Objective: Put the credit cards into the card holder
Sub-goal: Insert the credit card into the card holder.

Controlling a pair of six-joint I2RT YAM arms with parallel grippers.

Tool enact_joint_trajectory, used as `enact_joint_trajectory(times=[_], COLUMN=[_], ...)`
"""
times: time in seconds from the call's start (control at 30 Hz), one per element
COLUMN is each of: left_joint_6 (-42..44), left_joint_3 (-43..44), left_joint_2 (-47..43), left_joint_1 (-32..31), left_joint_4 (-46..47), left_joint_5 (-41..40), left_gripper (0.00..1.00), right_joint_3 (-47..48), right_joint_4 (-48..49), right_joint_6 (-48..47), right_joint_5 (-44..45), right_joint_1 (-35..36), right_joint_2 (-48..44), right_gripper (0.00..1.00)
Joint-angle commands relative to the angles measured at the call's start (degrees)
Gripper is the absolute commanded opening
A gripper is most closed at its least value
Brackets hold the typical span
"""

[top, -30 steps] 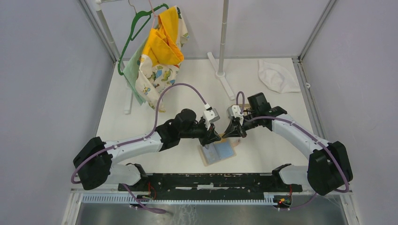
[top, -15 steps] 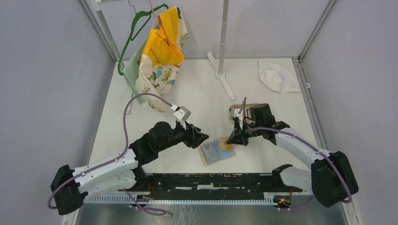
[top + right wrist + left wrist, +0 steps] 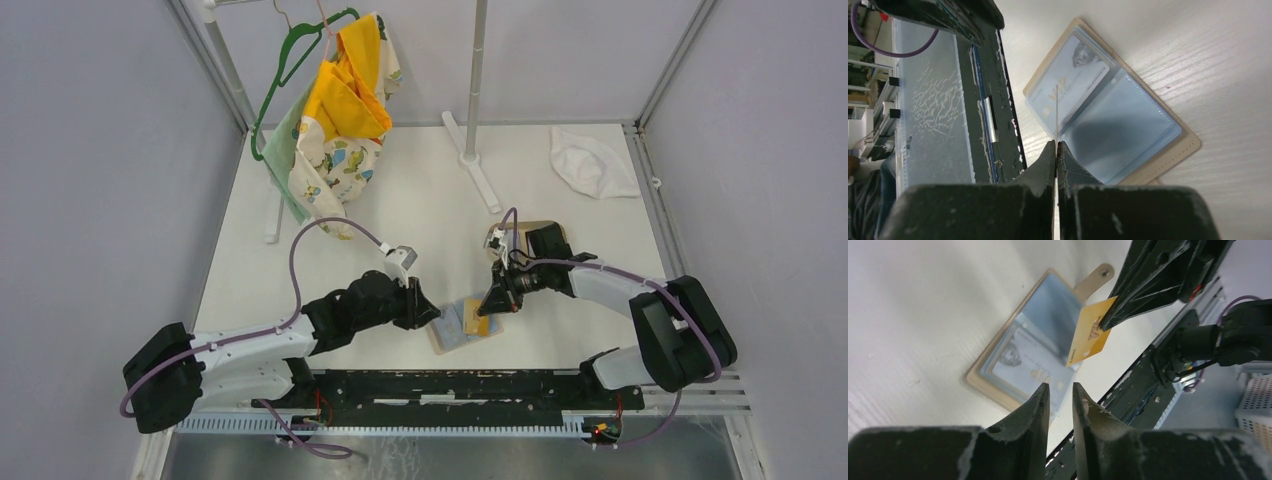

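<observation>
The card holder (image 3: 455, 330) lies open on the table, tan outside with light blue clear pockets (image 3: 1048, 320). A white-grey credit card (image 3: 1068, 82) sits in one pocket. My right gripper (image 3: 492, 303) is shut on a gold-yellow credit card (image 3: 1090, 332) and holds it tilted just above the holder's other pocket (image 3: 1118, 125). In the right wrist view that card (image 3: 1056, 112) shows edge-on between the fingertips. My left gripper (image 3: 1061, 390) hovers at the holder's left edge, its jaws a narrow gap apart with nothing between them.
An oval tan tray (image 3: 530, 228) sits behind the right gripper. Further back are a white cloth (image 3: 592, 160), a stand's pole and base (image 3: 478, 165), and clothes on a green hanger (image 3: 335, 110). The black rail (image 3: 450, 385) runs along the near edge.
The left gripper let go at the holder, drew back left and opened wide, then narrowed and came back to the holder's edge. The right gripper lowered the gold card onto the holder.
</observation>
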Motion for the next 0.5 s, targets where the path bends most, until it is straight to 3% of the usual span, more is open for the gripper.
enact_joint_trajectory(times=[0.0,0.13,0.47], left_joint_6=[-3.5,-4.4,-5.2], left_joint_3=[2.9,3.8,8.2], left_joint_2=[1.2,2.2,7.4], left_joint_1=[-4.4,-7.8,-11.8], left_joint_4=[-5.4,-12.0,-19.5], left_joint_5=[-10.3,-18.0,-24.3], left_gripper=[0.3,0.35,0.52], right_joint_3=[2.6,3.0,3.6], right_joint_4=[2.3,1.9,1.1], right_joint_6=[3.8,4.2,4.4], right_joint_5=[-1.8,0.8,6.5], right_joint_1=[-0.1,-0.2,-0.1], right_joint_2=[1.8,3.4,4.9], right_gripper=[0.0,0.0,0.0])
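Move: My right hand holds the yellow card by its right edge. The card holder's left pocket lies about 8 cm to the left of that hand, 4 cm back and 5 cm below; the empty right pocket lies roughly straight below, 3 cm back. From my empty left hand, the left pocket is some 4 cm right, 4 cm back and 9 cm down, with the yellow card about 10 cm right, 1 cm back and 6 cm down. I bring my left hand down about 5 cm beside the card holder's left edge, drifting back a little at first and then some 3 cm left, tipping the fingers about 20 degrees steeper towards the table and spreading them wider. Meanwhile my right hand keeps its pinch on the yellow card and eases it down and slightly forward, 1 to 2 cm, over the middle of the holder. ##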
